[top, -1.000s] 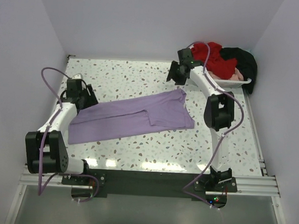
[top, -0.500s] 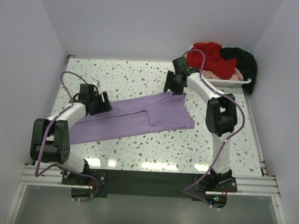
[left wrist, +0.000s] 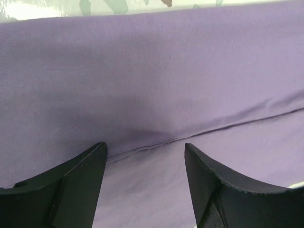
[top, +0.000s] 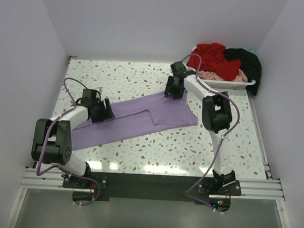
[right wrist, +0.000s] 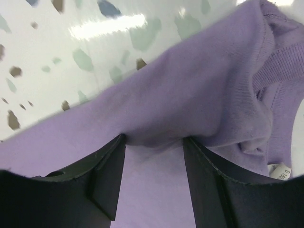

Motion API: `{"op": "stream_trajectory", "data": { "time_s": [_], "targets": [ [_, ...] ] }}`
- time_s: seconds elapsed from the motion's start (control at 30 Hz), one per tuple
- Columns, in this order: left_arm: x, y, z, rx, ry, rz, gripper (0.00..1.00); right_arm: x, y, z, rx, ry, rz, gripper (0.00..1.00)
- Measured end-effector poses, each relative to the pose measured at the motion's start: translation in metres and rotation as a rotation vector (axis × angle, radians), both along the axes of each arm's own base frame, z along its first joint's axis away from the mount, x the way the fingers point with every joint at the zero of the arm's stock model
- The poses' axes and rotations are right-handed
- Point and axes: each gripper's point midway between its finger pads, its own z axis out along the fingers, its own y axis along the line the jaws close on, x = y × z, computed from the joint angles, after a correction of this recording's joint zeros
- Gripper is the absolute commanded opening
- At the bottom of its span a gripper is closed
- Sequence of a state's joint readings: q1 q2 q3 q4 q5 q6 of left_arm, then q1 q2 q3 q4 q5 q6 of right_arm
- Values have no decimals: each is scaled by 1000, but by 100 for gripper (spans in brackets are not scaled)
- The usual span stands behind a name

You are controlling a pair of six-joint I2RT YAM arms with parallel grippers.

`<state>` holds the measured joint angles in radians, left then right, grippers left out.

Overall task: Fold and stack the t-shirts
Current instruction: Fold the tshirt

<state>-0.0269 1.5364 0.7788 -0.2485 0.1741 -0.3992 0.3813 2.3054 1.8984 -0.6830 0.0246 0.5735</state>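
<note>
A lavender t-shirt (top: 136,118) lies folded lengthwise in a long diagonal strip across the speckled table. My left gripper (top: 105,112) rests on its left part. In the left wrist view it (left wrist: 145,146) stands open, with flat cloth (left wrist: 156,85) and a seam line between its tips. My right gripper (top: 170,92) sits at the shirt's far right edge by the collar. There it (right wrist: 154,138) is open, its tips pressed into a bunched fold of the cloth (right wrist: 204,80). Red (top: 212,56), black (top: 247,62) and pale pink (top: 229,76) t-shirts are heaped at the back right.
The heap sits in a white tray (top: 239,85) in the back right corner. White walls close the table on the left, back and right. The shirt's ribbed collar (right wrist: 280,66) and size label (right wrist: 278,172) show at the right of the right wrist view.
Both grippers have come down onto the lavender shirt: the left moved right onto its left part, the right moved down-left from near the tray to the collar edge.
</note>
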Motion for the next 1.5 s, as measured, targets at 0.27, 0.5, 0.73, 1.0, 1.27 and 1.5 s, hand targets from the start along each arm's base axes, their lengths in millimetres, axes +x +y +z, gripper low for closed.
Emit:
{"op": "stream_trajectory", "data": {
  "time_s": [0.27,0.5,0.73,1.0,1.27,1.5],
  "targets": [
    [-25,-8,1,-57,36,22,71,50,20,4,18,-83,-27,56],
    [-52,-26,3,-156,32,-30,70,62,27,6,42,-106,-39,56],
    [-66,-28,12,-169,43,-39,71,57,28,12,64,-112,-22,56],
    [-53,-22,38,-135,-49,-28,71,17,15,63,74,-131,25,56],
    [-66,-19,13,-137,-13,14,71,-44,-7,82,74,-108,45,56],
    [-72,-17,4,-128,-2,32,71,-56,-12,26,19,14,64,56]
  ]
}}
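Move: Under the open fingertips of both hands lies the t-shirt. Its middle is about 14 cm right of the left hand and level with it, and some 17 cm left of and 12 cm back from the right hand. The shirt's near left corner lies roughly 16 cm left and 17 cm back of the left hand. From the right hand, the far right corner is about 7 cm right, the near right corner 12 cm right and 14 cm back, and the clothes bin 25 cm right and 9 cm out. Pressing open fingertips on the t-shirt, the hands slide it opposite ways: the left drags its end back about 6 cm and slightly right, while the right pushes its end forward 6 cm and a little left. The left then lifts a few centimetres and sets down slightly farther back; the right rises some 8 cm, swings back and slightly right, and is sinking again over the right end. ##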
